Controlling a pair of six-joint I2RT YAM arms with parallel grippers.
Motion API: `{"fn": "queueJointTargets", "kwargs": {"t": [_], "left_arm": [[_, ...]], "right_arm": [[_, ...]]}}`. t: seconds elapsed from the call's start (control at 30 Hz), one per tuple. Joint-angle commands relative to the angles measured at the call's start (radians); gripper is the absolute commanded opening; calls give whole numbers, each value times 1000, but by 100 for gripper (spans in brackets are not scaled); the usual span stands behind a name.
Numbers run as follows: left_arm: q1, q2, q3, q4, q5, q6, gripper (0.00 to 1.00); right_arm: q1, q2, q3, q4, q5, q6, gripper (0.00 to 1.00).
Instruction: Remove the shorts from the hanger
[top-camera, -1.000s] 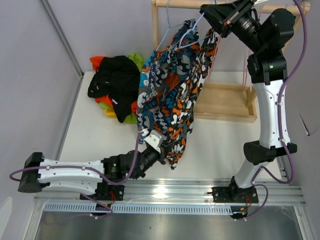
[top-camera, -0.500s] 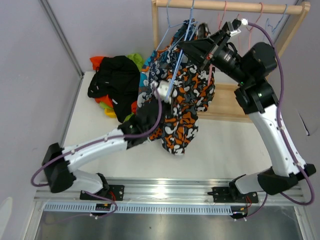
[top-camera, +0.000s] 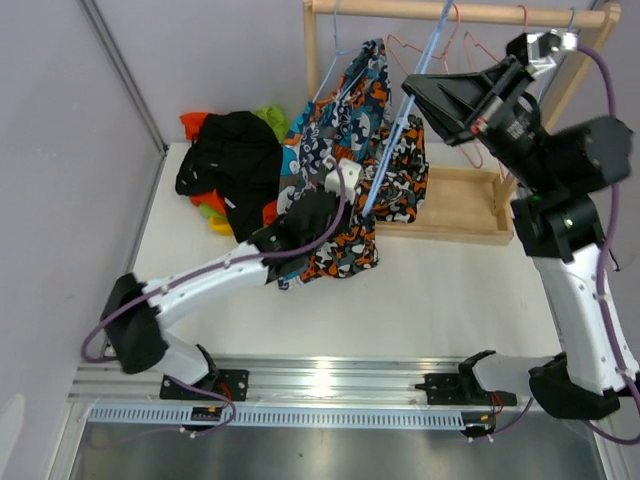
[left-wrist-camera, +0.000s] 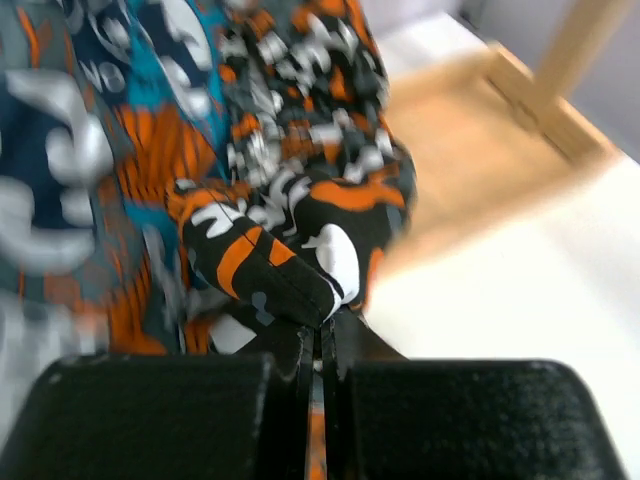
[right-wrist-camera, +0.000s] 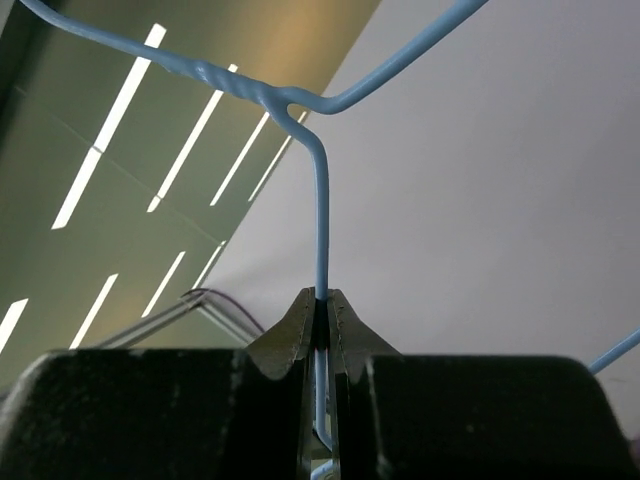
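Patterned blue, orange, white and black shorts (top-camera: 345, 120) hang over a blue wire hanger (top-camera: 395, 150) in front of the wooden rack. My left gripper (top-camera: 330, 205) is shut on a fold of the shorts' hem (left-wrist-camera: 262, 268); its jaws (left-wrist-camera: 325, 322) pinch the cloth. My right gripper (top-camera: 412, 100) is shut on the hanger's wire, which rises straight out of the closed jaws (right-wrist-camera: 322, 302) to the twisted neck (right-wrist-camera: 285, 97). The hanger leans steeply, hook end up by the rail.
A pile of black (top-camera: 235, 160), orange-red (top-camera: 195, 125) and lime green (top-camera: 270, 118) shorts lies at the back left. The rack has a top rail (top-camera: 400, 10), a base (top-camera: 450, 205) and several bare hangers (top-camera: 470, 45). A wall panel stands at left.
My left arm reached from the front edge up toward the rack, carrying the hem. The right arm swung right and slightly higher with the hanger, and the shorts bunched up closer to the rack.
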Motion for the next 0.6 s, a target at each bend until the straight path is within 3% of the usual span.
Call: {"fn": "queueJointTargets", "kwargs": {"t": [0.0,0.17,0.33,0.47,0.57], "left_arm": [[-122,-293,-99,14,-124,-2,0],[-367,-591,-75,-234,-355,41,0],[-493,-684,69,-529,-576,47,0],[-494,-746,95,-492,-658,182,0],[-494,-788,115,-361,-672,329,0]], "right_arm": [[-49,116,-83,59,-74,28,0],[-104,217,-128,162,-147,57,0],[-187,257,-108,161,-161,43,0],[-242,309,-69,161,-173,31,0],[-279,352,-52,155,-187,29,0]]}}
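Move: My left hand still pinches the orange-camouflage shorts; the black shorts on the pile lie about 22 cm ahead, 36 cm left and 22 cm below it. The teal patterned shorts hang some 10 cm ahead, 7 cm left and 8 cm higher, and the wooden tray sits 15 cm ahead, 26 cm right and 27 cm below. My right hand still grips the blue hanger, the rod running about 25 cm straight ahead at nearly its height. I whip my left hand back, then sweep it left and up, about 20 cm each way, away from the rack, keeping the camouflage shorts pinched while the fingertips tilt up. Meanwhile my right hand keeps its grip on the blue hanger and carries it some 20 cm forward and 15 cm down towards the rod, its fingers tipping down about 20 degrees. ##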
